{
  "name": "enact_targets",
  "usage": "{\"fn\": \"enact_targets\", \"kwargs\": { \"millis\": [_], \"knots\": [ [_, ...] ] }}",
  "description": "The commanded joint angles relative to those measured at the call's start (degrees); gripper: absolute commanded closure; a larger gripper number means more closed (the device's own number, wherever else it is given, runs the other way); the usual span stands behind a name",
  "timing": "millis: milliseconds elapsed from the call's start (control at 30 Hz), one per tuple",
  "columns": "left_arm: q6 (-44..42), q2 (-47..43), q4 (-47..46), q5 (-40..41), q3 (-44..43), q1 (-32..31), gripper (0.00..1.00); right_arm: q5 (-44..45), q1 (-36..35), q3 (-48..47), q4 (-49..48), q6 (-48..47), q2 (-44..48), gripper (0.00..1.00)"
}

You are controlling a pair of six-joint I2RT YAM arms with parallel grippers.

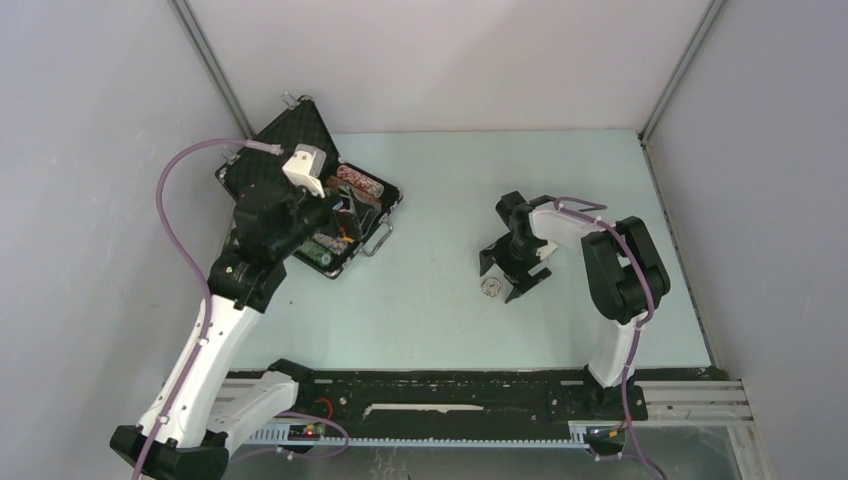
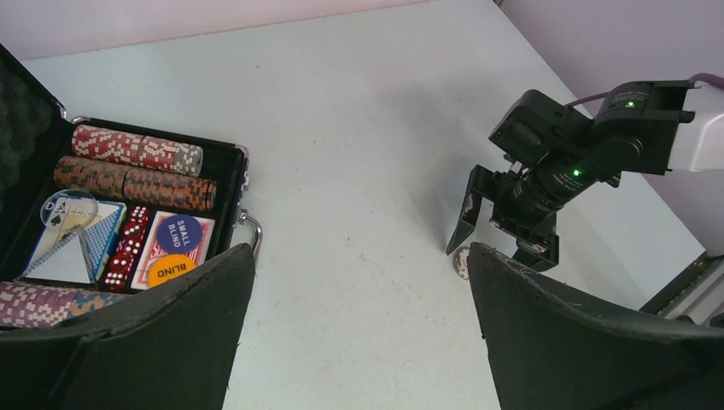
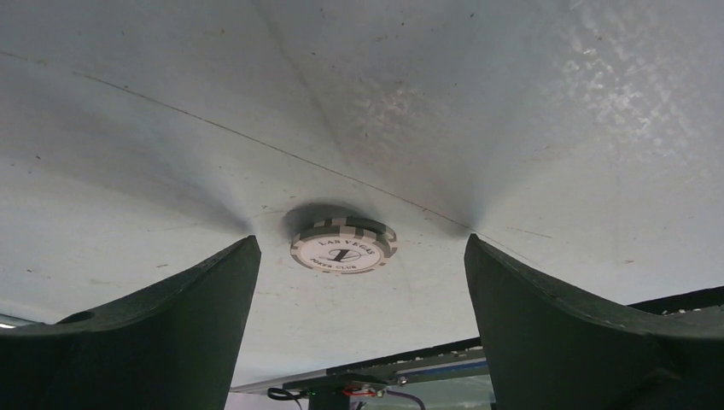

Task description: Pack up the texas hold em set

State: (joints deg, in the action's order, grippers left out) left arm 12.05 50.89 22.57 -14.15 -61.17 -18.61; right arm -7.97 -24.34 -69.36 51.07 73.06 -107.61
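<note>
The black case [image 1: 268, 158] lies open at the back left, lid up against the wall. Inside the case [image 2: 242, 162] are rows of poker chips [image 2: 137, 150], card decks [image 2: 75, 249], red dice [image 2: 128, 243] and a blue button [image 2: 184, 232]. My left gripper [image 2: 360, 253] hangs open over the right part of the case [image 1: 338, 215], with bare table between its fingers. Two white and grey chips lie stacked on the table [image 1: 491, 287]. My right gripper [image 1: 507, 277] stands open over them, a finger on each side, not touching them [image 3: 360, 244].
Grey walls [image 1: 90, 150] close in the table on the left, back and right. A black rail [image 1: 450, 385] with cables runs along the near edge. The case's silver handle [image 2: 253, 229] sticks out toward the table's middle.
</note>
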Motion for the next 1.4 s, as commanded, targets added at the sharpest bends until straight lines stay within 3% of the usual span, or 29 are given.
{"fn": "enact_targets", "kwargs": {
  "millis": [0,300,633,933,1200,1367],
  "knots": [
    [0.4,-0.2,0.0,0.2,-1.5,-0.3,0.00,1.6,0.3,-1.7,-0.2,3.1,-0.7,0.02],
    [0.4,-0.7,0.9,2.8,-1.8,-0.3,0.00,1.4,-0.9,-1.7,1.2,6.2,-2.4,0.07],
    [0.5,-0.7,0.8,2.5,-1.8,-0.3,0.00,1.8,-2.4,-1.7,-0.9,8.5,-3.6,0.23],
    [0.5,-0.8,0.9,2.5,-1.9,-0.3,0.00,4.5,-3.8,-1.7,-1.5,9.6,-4.3,0.31],
    [0.7,-0.7,0.8,2.5,-1.7,-0.3,0.00,7.5,-5.4,-1.7,-1.2,10.3,-3.9,0.44],
    [0.9,-0.8,0.3,2.3,-1.4,-0.4,0.00,8.0,-5.5,-1.7,-1.0,9.8,-2.7,0.60]
  ]
}}
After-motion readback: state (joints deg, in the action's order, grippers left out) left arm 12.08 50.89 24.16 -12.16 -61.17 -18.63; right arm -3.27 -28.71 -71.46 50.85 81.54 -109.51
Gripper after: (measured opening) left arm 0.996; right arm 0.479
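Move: The pair of stacked grey chips lies almost between the right hand's wide-open fingertips, level with the hand point, about 1 cm to its left and 1 cm below. The table around the chips is bare. The open case stands some 33 cm to the left of the right hand and 14 cm farther out. From the raised left hand the chips lie about 22 cm to the right, level fore and aft, and roughly 32 cm below. Leftward by just under 2 cm, sinking a little under 1 cm, the right hand keeps its fingers pointing down and eases along the table while they close from fully open to about half. It first turns roughly 5 degrees clockwise. The two fingertips come to pinch the chip stack by its rim from opposite sides. ##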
